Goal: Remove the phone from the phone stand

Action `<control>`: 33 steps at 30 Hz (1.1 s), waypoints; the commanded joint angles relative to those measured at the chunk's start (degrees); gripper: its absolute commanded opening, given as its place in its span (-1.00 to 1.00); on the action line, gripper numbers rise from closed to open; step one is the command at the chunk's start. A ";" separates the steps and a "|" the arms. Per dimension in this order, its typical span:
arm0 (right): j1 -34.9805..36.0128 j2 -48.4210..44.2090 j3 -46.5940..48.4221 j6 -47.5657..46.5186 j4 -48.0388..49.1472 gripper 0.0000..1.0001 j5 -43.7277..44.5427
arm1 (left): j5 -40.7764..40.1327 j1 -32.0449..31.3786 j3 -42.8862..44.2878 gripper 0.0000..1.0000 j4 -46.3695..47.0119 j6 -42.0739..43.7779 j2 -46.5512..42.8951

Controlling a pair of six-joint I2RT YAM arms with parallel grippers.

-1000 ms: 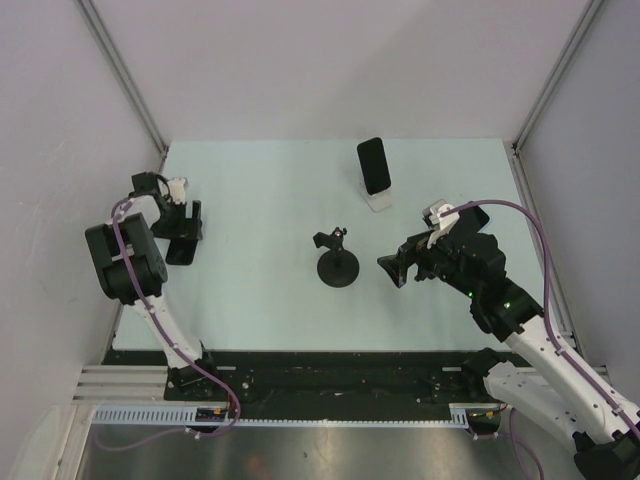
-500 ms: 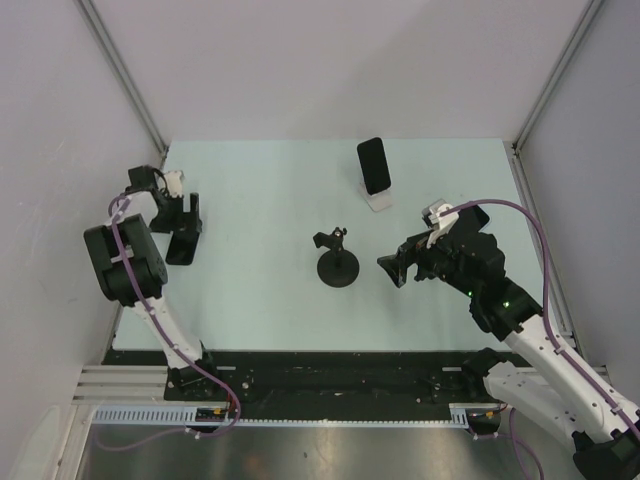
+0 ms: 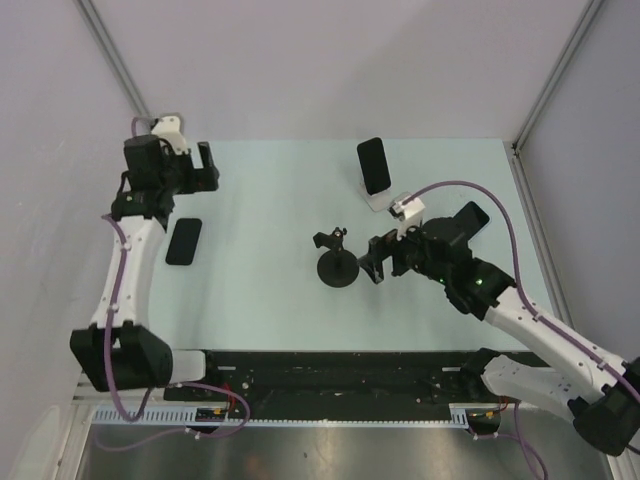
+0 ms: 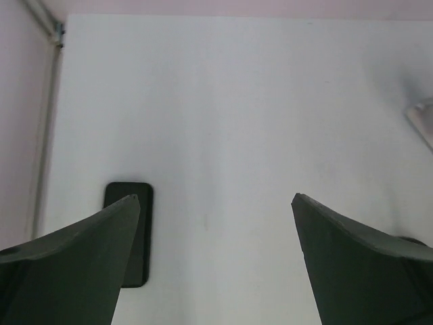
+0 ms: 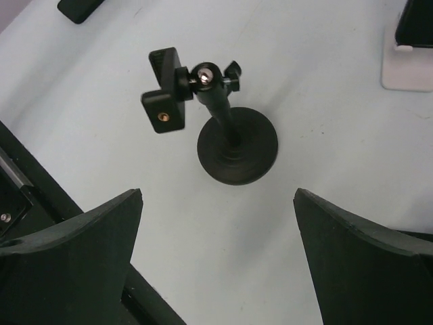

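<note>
A black phone [image 3: 374,164] leans upright in a small white phone stand [image 3: 380,203] at the back middle of the table. Its lower edge [image 5: 416,20] and the stand [image 5: 406,66] show at the top right of the right wrist view. The stand's corner [image 4: 423,115] shows at the right edge of the left wrist view. My right gripper [image 3: 375,258] [image 5: 218,193] is open and empty, in front of the stand and next to a black clamp mount. My left gripper [image 3: 205,168] [image 4: 215,197] is open and empty, raised at the far left.
An empty black clamp mount [image 3: 337,262] [image 5: 226,135] on a round base stands mid-table. A second black phone [image 3: 184,241] [image 4: 141,244] lies flat at the left. Another dark phone [image 3: 472,217] lies at the right, partly behind my right arm. Grey walls enclose the table.
My left gripper has lifted off the flat phone's side and swung toward the back left corner. My right gripper has moved left, close to the clamp mount.
</note>
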 commanded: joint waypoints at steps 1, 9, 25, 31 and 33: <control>7.64 7.18 9.22 0.20 -3.99 0.99 12.56 | -5.24 -7.86 -6.94 0.99 1.20 -5.71 -9.04; 14.94 21.34 20.04 3.46 -7.51 0.83 24.44 | -0.66 -12.62 -21.44 1.00 5.59 -10.64 -21.79; 19.43 39.38 34.46 5.83 -16.47 0.01 33.06 | -19.46 -24.74 -30.42 1.00 6.30 -4.23 -32.00; 19.96 37.54 35.96 4.60 -20.16 -0.77 33.86 | -19.65 -26.60 -30.77 1.00 6.21 -3.70 -32.79; 19.70 36.31 36.05 2.77 -20.61 -1.00 34.03 | -19.73 -26.77 -30.69 1.00 6.13 -3.70 -32.96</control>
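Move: Just off the right hand's fingertips is the phone stand's empty clamp, about 10 cm left, 5 cm ahead and 5 cm lower, with the stand's round base some 7 cm left, 3 cm ahead and 22 cm down. A white stand holding another phone is roughly 26 cm ahead and 5 cm right, its middle 15 cm lower. From the left hand, the clamp is about 29 cm right, 13 cm back and 9 cm lower; the removed phone lies some 12 cm left, 6 cm back and 26 cm down. Sweeping about 10 cm left to the stand, then easing forward and sinking some 5 cm, the right hand rolls its left side down about 25 degrees and closes its wide-open fingers to a third, pinching the near end of the clamp. The left hand, open, draws back about 12 cm and right about 10, slightly lower, away from above the removed phone and towards the stand. ##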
